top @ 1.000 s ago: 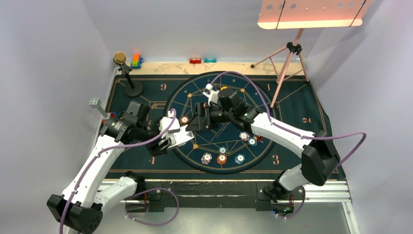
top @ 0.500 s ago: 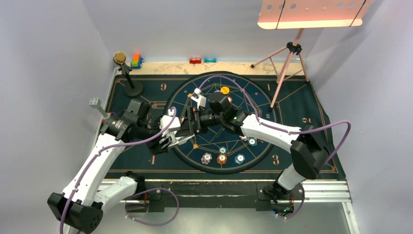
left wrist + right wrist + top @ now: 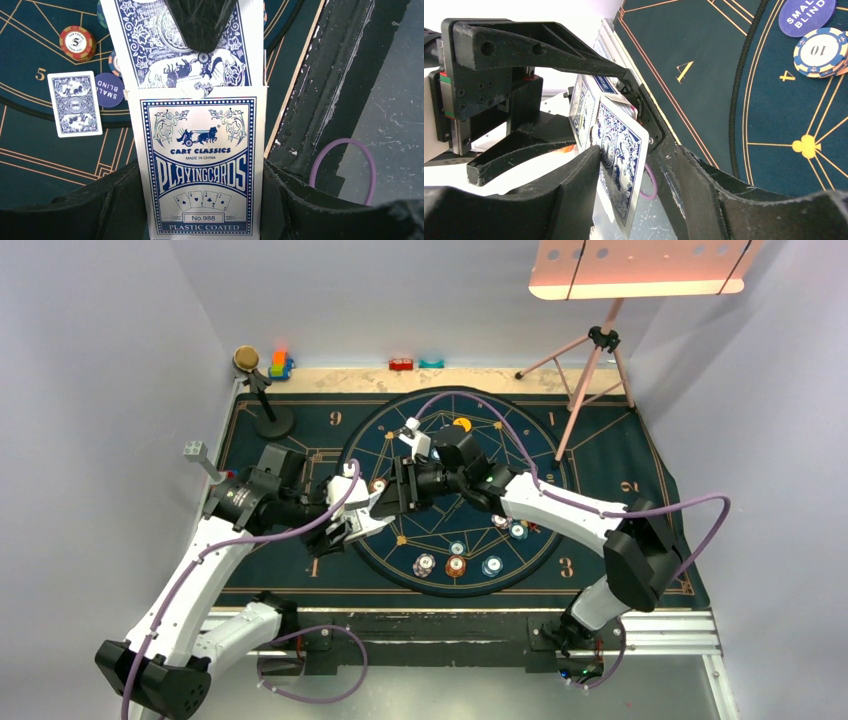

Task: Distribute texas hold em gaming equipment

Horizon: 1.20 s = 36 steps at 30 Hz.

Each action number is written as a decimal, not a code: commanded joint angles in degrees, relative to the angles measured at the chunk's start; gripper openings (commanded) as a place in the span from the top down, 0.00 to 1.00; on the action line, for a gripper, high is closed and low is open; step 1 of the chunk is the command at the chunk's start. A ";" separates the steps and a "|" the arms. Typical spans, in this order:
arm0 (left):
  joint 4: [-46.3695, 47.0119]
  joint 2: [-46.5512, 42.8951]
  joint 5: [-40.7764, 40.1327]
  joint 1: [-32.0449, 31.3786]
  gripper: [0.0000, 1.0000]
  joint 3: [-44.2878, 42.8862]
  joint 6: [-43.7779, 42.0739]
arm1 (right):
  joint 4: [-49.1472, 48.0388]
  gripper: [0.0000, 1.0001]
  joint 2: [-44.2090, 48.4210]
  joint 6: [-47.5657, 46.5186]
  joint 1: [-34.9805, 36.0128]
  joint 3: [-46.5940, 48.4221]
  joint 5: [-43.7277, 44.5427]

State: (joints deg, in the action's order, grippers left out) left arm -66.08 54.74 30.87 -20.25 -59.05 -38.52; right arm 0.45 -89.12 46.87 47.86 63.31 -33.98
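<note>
My left gripper is shut on a blue-and-white playing-card box, held over the mat's near-left part. One blue-backed card sticks out of the box top. My right gripper straddles that card, jaws still apart: one finger touches it, the other stands clear. In the top view the right gripper meets the box. A face-down card, a blue small-blind disc and an orange chip lie on the mat. Several chips lie near the mat's front.
An orange disc lies on the round mat. A microphone stand is at the back left and a tripod at the back right. Toy blocks line the far edge. The table's metal rail runs along the front.
The right gripper has moved slightly left onto the box in the left gripper, then back a little to the right, and its jaws have narrowed around the protruding card. The left arm has held still.
</note>
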 commanded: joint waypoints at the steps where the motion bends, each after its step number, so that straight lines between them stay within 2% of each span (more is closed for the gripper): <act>1: 0.26 -1.17 2.37 0.44 1.00 -2.70 0.56 | 1.39 0.42 2.70 -1.35 -0.82 -0.01 0.94; 9: -0.20 -1.47 2.42 0.41 1.00 -2.49 0.31 | 3.67 0.48 4.02 -2.75 -2.13 0.99 2.18; 15: -0.78 -1.57 2.30 0.47 1.00 -2.18 -0.13 | 5.43 0.61 5.08 -3.86 -3.24 1.79 2.44; 24: -1.32 -1.64 2.04 0.40 1.00 -1.86 -0.50 | 8.42 0.75 6.70 -5.74 -4.86 3.82 3.21; 31: -1.16 -1.36 2.04 0.39 1.00 -1.75 -0.52 | 10.15 0.77 9.54 -7.04 -10.36 5.23 3.20; 36: -1.07 -1.06 2.04 0.41 1.00 -1.95 -0.50 | 8.89 0.94 8.68 -7.27 -16.35 6.99 1.69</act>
State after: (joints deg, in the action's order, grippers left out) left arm -68.58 54.15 30.89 -20.25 -59.05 -38.59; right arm 9.93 -80.90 41.12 35.24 66.54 -32.14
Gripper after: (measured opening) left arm 0.706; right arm 0.120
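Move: The top playing card, already slid most of the way out of the box, lies between the right fingers, its middle about 2 cm left, 1 cm back and 1 cm below that hand. The card box, still held by the left fingers, is some 6 cm left, 4 cm back and 3 cm lower; the orange chip stack is roughly 4 cm left, 5 cm ahead, 20 cm down. From the left hand the card is about 7 cm right and 3 cm ahead, level with it. Right fingers pinch the card and draw it rightward and forward, about 7 cm each, rising 5, off the left-held box. ##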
